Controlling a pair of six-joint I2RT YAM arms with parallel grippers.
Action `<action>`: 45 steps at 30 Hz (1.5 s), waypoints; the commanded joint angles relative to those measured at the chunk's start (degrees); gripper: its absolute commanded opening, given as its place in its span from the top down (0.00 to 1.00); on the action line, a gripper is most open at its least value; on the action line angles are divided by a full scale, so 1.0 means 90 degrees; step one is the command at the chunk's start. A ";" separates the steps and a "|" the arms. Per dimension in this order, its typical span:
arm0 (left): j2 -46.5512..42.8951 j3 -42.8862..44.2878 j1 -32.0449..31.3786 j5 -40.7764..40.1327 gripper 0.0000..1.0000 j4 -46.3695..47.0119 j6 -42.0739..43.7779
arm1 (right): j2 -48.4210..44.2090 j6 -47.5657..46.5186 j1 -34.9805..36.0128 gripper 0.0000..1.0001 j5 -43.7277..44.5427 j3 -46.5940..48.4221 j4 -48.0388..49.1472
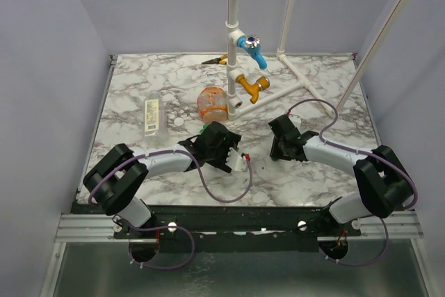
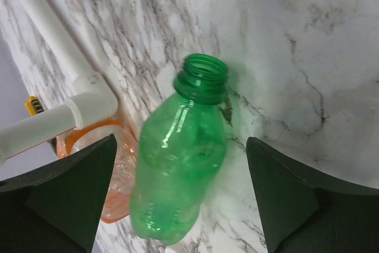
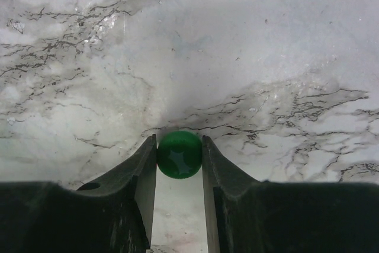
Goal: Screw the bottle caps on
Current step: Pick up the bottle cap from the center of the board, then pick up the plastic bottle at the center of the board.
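A slim green bottle (image 2: 177,170) lies on the marble with its open, capless mouth (image 2: 204,75) pointing away. My left gripper (image 2: 180,141) is open, one finger on each side of the bottle and neither touching it. From above, the left gripper (image 1: 211,138) covers most of this bottle. A dark green cap (image 3: 179,154) sits between the fingertips of my right gripper (image 3: 179,141), which is shut on it just above the table. The wide orange bottle (image 1: 212,102) stands by the pipe. Further left lies a clear bottle (image 1: 151,115), with a white cap (image 1: 179,122) beside it.
A white pipe frame (image 1: 235,39) with a blue tap handle (image 1: 252,48) and an orange tap handle (image 1: 252,85) rises at the back centre, with pipe legs (image 1: 306,81) running right. Pliers (image 1: 214,60) lie at the far edge. The orange bottle (image 2: 112,170) stands just beyond the left gripper.
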 commanded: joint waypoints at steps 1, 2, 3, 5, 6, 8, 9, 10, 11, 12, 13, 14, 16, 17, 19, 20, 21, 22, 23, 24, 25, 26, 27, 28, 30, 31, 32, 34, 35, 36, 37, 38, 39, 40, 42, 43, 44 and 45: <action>0.0138 0.0071 0.0024 0.0392 0.11 -0.0749 0.0212 | -0.0223 0.0031 0.0043 0.67 -0.0151 -0.0221 -0.0222; 0.0106 0.0040 0.0022 0.0369 0.12 -0.0810 0.0145 | -0.0265 0.0023 0.0043 0.67 -0.0130 -0.0246 -0.0232; 0.0080 -0.0008 0.0025 0.0342 0.12 -0.0897 0.0125 | -0.0316 0.0029 0.0038 0.67 -0.0129 -0.0255 -0.0242; 0.0030 -0.0137 0.0126 0.0376 0.13 -0.0957 0.0086 | -0.0380 0.0032 0.0042 0.67 -0.0130 -0.0252 -0.0261; 0.0017 -0.0214 0.0166 0.0404 0.15 -0.0861 0.0069 | -0.0410 0.0041 0.0041 0.67 -0.0129 -0.0252 -0.0269; 0.0076 -0.0307 0.0193 0.0438 0.20 -0.0520 -0.0071 | -0.0466 0.0065 0.0042 0.67 -0.0146 -0.0271 -0.0273; 0.0134 -0.0313 0.0192 0.0473 0.27 -0.0328 -0.0186 | -0.0486 0.0067 0.0035 0.68 -0.0169 -0.0263 -0.0295; 0.0203 -0.0318 0.0191 0.0473 0.34 -0.0148 -0.0313 | -0.0514 0.0066 0.0040 0.68 -0.0172 -0.0244 -0.0339; 0.0279 -0.0316 0.0201 0.0473 0.36 -0.0029 -0.0413 | -0.0555 0.0056 0.0036 0.68 -0.0161 -0.0229 -0.0399; 0.0333 -0.0288 0.0194 0.0508 0.40 0.0006 -0.0485 | -0.0606 0.0058 0.0040 0.68 -0.0151 -0.0225 -0.0443; 0.0383 -0.0268 0.0198 0.0525 0.43 0.0066 -0.0545 | -0.0685 0.0056 0.0042 0.68 -0.0139 -0.0211 -0.0492; 0.0424 -0.0239 0.0187 0.0531 0.45 0.0093 -0.0568 | -0.0760 0.0056 0.0038 0.68 -0.0139 -0.0219 -0.0527; 0.0491 -0.0136 0.0157 0.0495 0.52 0.0111 -0.0775 | -0.0910 0.0069 0.0043 0.68 -0.0175 -0.0182 -0.0644; 0.0500 -0.0078 0.0133 0.0457 0.54 0.0102 -0.0893 | -0.0994 0.0093 0.0041 0.68 -0.0178 -0.0165 -0.0707; 0.0442 0.0004 0.0054 0.0350 0.65 0.0109 -0.1230 | -0.1187 0.0118 0.0038 0.68 -0.0194 -0.0134 -0.0848; 0.0378 0.0062 0.0013 0.0304 0.73 0.0102 -0.1503 | -0.1313 0.0129 0.0043 0.68 -0.0207 -0.0128 -0.0916; 0.0324 0.0139 -0.0035 0.0249 0.79 0.0076 -0.1747 | -0.1418 0.0141 0.0043 0.68 -0.0217 -0.0122 -0.0989; 0.0226 0.0202 -0.0086 0.0189 0.80 0.0061 -0.2100 | -0.1553 0.0156 0.0042 0.68 -0.0253 -0.0121 -0.1062; 0.0139 0.0263 -0.0144 0.0190 0.80 0.0048 -0.2431 | -0.1664 0.0161 0.0037 0.68 -0.0306 -0.0112 -0.1111; 0.0005 0.0276 -0.0217 0.0204 0.80 0.0051 -0.2751 | -0.1803 0.0158 0.0034 0.68 -0.0386 -0.0094 -0.1168; -0.0095 0.0273 -0.0332 0.0169 0.80 0.0066 -0.3028 | -0.1926 0.0168 0.0038 0.68 -0.0471 -0.0076 -0.1228; -0.0209 0.0263 -0.0430 0.0092 0.80 0.0122 -0.3304 | -0.2083 0.0165 0.0038 0.68 -0.0579 -0.0051 -0.1279; -0.0313 0.0272 -0.0520 0.0052 0.80 0.0170 -0.3680 | -0.2250 0.0158 0.0036 0.68 -0.0654 -0.0017 -0.1345; -0.0442 0.0277 -0.0587 0.0025 0.80 0.0239 -0.4027 | -0.2381 0.0160 0.0041 0.68 -0.0683 0.0006 -0.1403; -0.0703 0.0207 -0.0668 -0.0064 0.80 0.0504 -0.4755 | -0.2647 0.0151 0.0041 0.68 -0.0760 0.0144 -0.1601; -0.0850 0.0161 -0.0693 -0.0073 0.80 0.0633 -0.5149 | -0.2771 0.0126 0.0042 0.68 -0.0813 0.0246 -0.1720; -0.0957 0.0107 -0.0724 -0.0108 0.80 0.0777 -0.5480 | -0.2866 0.0103 0.0042 0.68 -0.0864 0.0343 -0.1813; -0.1150 -0.0033 -0.0768 -0.0124 0.80 0.1075 -0.6137 | -0.3055 0.0028 0.0038 0.68 -0.0957 0.0586 -0.1995; -0.1236 -0.0119 -0.0788 -0.0137 0.80 0.1278 -0.6440 | -0.3152 -0.0032 0.0043 0.68 -0.1079 0.0670 -0.2041; -0.1308 -0.0240 -0.0803 -0.0179 0.80 0.1460 -0.6752 | -0.3218 -0.0061 0.0043 0.68 -0.1182 0.0783 -0.2088; -0.1402 -0.0343 -0.0814 -0.0214 0.80 0.1728 -0.6979 | -0.3255 -0.0102 0.0042 0.68 -0.1305 0.0887 -0.2136; -0.1466 -0.0460 -0.0829 -0.0239 0.81 0.1961 -0.7220 | -0.3264 -0.0107 0.0043 0.68 -0.1402 0.1024 -0.2206; -0.1529 -0.0564 -0.0850 -0.0245 0.81 0.2151 -0.7409 | -0.3269 -0.0127 0.0042 0.68 -0.1536 0.1135 -0.2242; -0.1576 -0.0652 -0.0870 -0.0217 0.82 0.2375 -0.7557 | -0.3250 -0.0144 0.0043 0.68 -0.1631 0.1265 -0.2281; -0.1620 -0.0785 -0.0938 -0.0226 0.83 0.2632 -0.7677 | -0.3176 -0.0158 0.0043 0.68 -0.1682 0.1508 -0.2398; -0.1633 -0.0835 -0.0982 -0.0240 0.84 0.2724 -0.7707 | -0.3144 -0.0177 0.0038 0.68 -0.1682 0.1637 -0.2448; -0.1632 -0.0878 -0.1013 -0.0262 0.84 0.2869 -0.7742 | -0.3077 -0.0190 0.0037 0.68 -0.1856 0.1737 -0.2492; -0.1632 -0.0926 -0.1051 -0.0269 0.84 0.3004 -0.7773 | -0.3021 -0.0213 0.0043 0.68 -0.1933 0.1828 -0.2525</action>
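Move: The left hand has its open fingers around the shoulder of the green bottle, whose middle is about 3 cm ahead, 3 cm to the left and 2 cm below. From this hand the orange bottle lies some 16 cm ahead and 6 cm left, and the white cap about 10 cm ahead and 17 cm left. The right hand already pinches the green cap at table height; from it the green bottle lies roughly 17 cm left and 5 cm ahead. The left fingers close on the green bottle's shoulder after sinking about 2 cm. Still gripping it, the left hand then lifts some 11 cm while drawing back and right, its wrist turning about 60 degrees so the fingers swing up. The right hand keeps its pinch on the green cap, slides back a little, then rises about 18 cm, tipping its fingertips leftward some 25 degrees. ##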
